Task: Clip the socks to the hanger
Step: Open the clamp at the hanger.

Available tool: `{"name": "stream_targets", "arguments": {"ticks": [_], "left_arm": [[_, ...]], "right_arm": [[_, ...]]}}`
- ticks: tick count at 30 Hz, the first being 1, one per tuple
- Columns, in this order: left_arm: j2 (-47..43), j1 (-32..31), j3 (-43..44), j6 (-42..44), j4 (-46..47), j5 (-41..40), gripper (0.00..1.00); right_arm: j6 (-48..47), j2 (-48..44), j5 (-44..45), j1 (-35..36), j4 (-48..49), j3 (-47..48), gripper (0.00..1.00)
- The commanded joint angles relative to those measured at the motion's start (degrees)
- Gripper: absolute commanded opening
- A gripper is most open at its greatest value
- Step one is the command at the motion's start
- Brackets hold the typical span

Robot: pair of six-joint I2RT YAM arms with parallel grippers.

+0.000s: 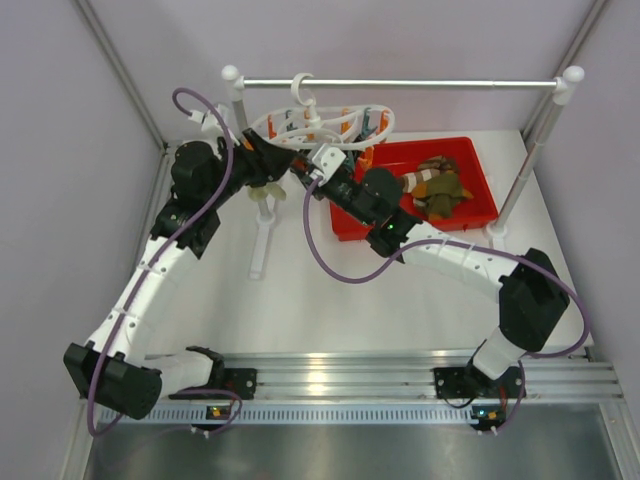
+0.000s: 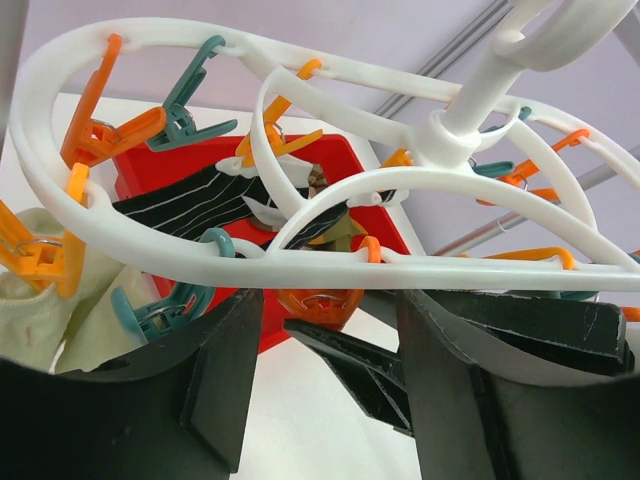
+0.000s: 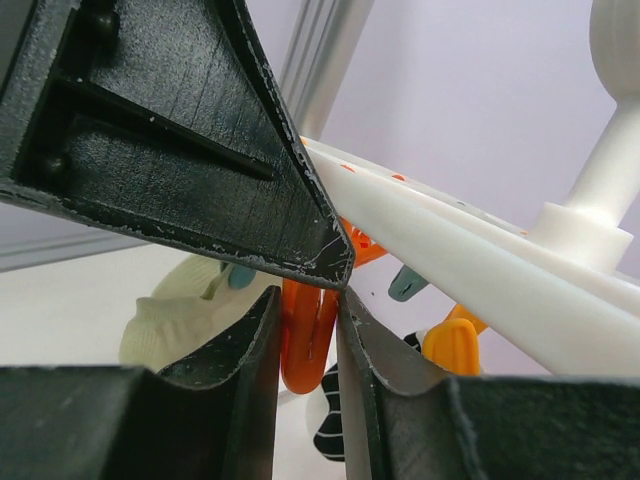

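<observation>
The white oval hanger (image 1: 322, 126) hangs by its hook from the rail, with orange and teal clips under it. My right gripper (image 3: 308, 310) is shut on an orange clip (image 3: 305, 350) below the hanger ring (image 3: 470, 270). My left gripper (image 2: 328, 325) is open just under the ring (image 2: 300, 262). That same orange clip (image 2: 320, 303) and one right finger (image 2: 350, 365) lie between its fingers. A black striped sock (image 2: 215, 200) and a cream sock (image 2: 40, 310) hang from clips. Brown and olive socks (image 1: 440, 185) lie in the red bin.
The red bin (image 1: 420, 143) sits at the back right of the table. The silver rail (image 1: 420, 83) rests on white-capped posts (image 1: 530, 150). A white post foot (image 1: 262, 240) lies on the table below the hanger. Both arms crowd under the hanger.
</observation>
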Motion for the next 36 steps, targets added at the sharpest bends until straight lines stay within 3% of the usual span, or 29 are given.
{"name": "stream_targets", "arguments": {"ticks": [1, 16, 22, 25, 26, 28, 36], "left_arm": [[0.66, -0.29, 1.43, -2.51, 5.11, 0.00, 0.61], [0.93, 1.29, 0.37, -6.82, 8.72, 0.44, 0.54], [0.66, 2.09, -0.24, -7.70, 9.25, 0.27, 0.35], [0.57, 2.17, -0.51, -7.79, 9.34, 0.53, 0.18], [0.57, 2.17, -0.51, -7.70, 9.42, 0.62, 0.08], [0.40, 2.17, -0.59, -7.61, 9.42, 0.62, 0.01], [0.13, 2.17, -0.95, -6.38, 8.37, 0.44, 0.00]], "right_arm": [[1.46, -0.95, -4.52, 1.11, 0.85, 1.82, 0.00], [3.83, -1.65, -5.84, 0.67, 2.09, 0.68, 0.00], [4.36, -1.74, -6.20, 0.31, 1.82, 0.50, 0.00], [4.28, -2.00, -6.20, 0.14, 1.74, 0.24, 0.00], [4.27, -2.09, -6.28, 0.23, 1.47, 0.15, 0.00], [3.84, -2.27, -6.20, 0.05, 0.77, 0.06, 0.01], [3.22, -6.13, -6.46, -2.23, -5.98, -3.09, 0.54]]}}
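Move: Just ahead of the left fingertips, roughly 1 cm farther out and 1 cm to their right, hangs the orange clamp on the hanger's near rim; the right fingers already pinch its lower end, so it sits at that hand's point. From the left hand, a teal clamp is about 4 cm ahead and 4 cm left, the pale green sock some 5 cm ahead, 7 cm left and 5 cm lower, and the black striped sock about 12 cm ahead, 4 cm right and a little lower. Closing from a bit over half open to about a quarter, the left fingers pinch the orange clamp from both sides, after barely half a centimetre of shifting and a roll of some 5 degrees that lowers the hand's left side. The right hand keeps its grip, easing up slightly, until the left has hold; then its fingers open to about half, let go of the clamp's lower end and start back and down by about 1 cm. ##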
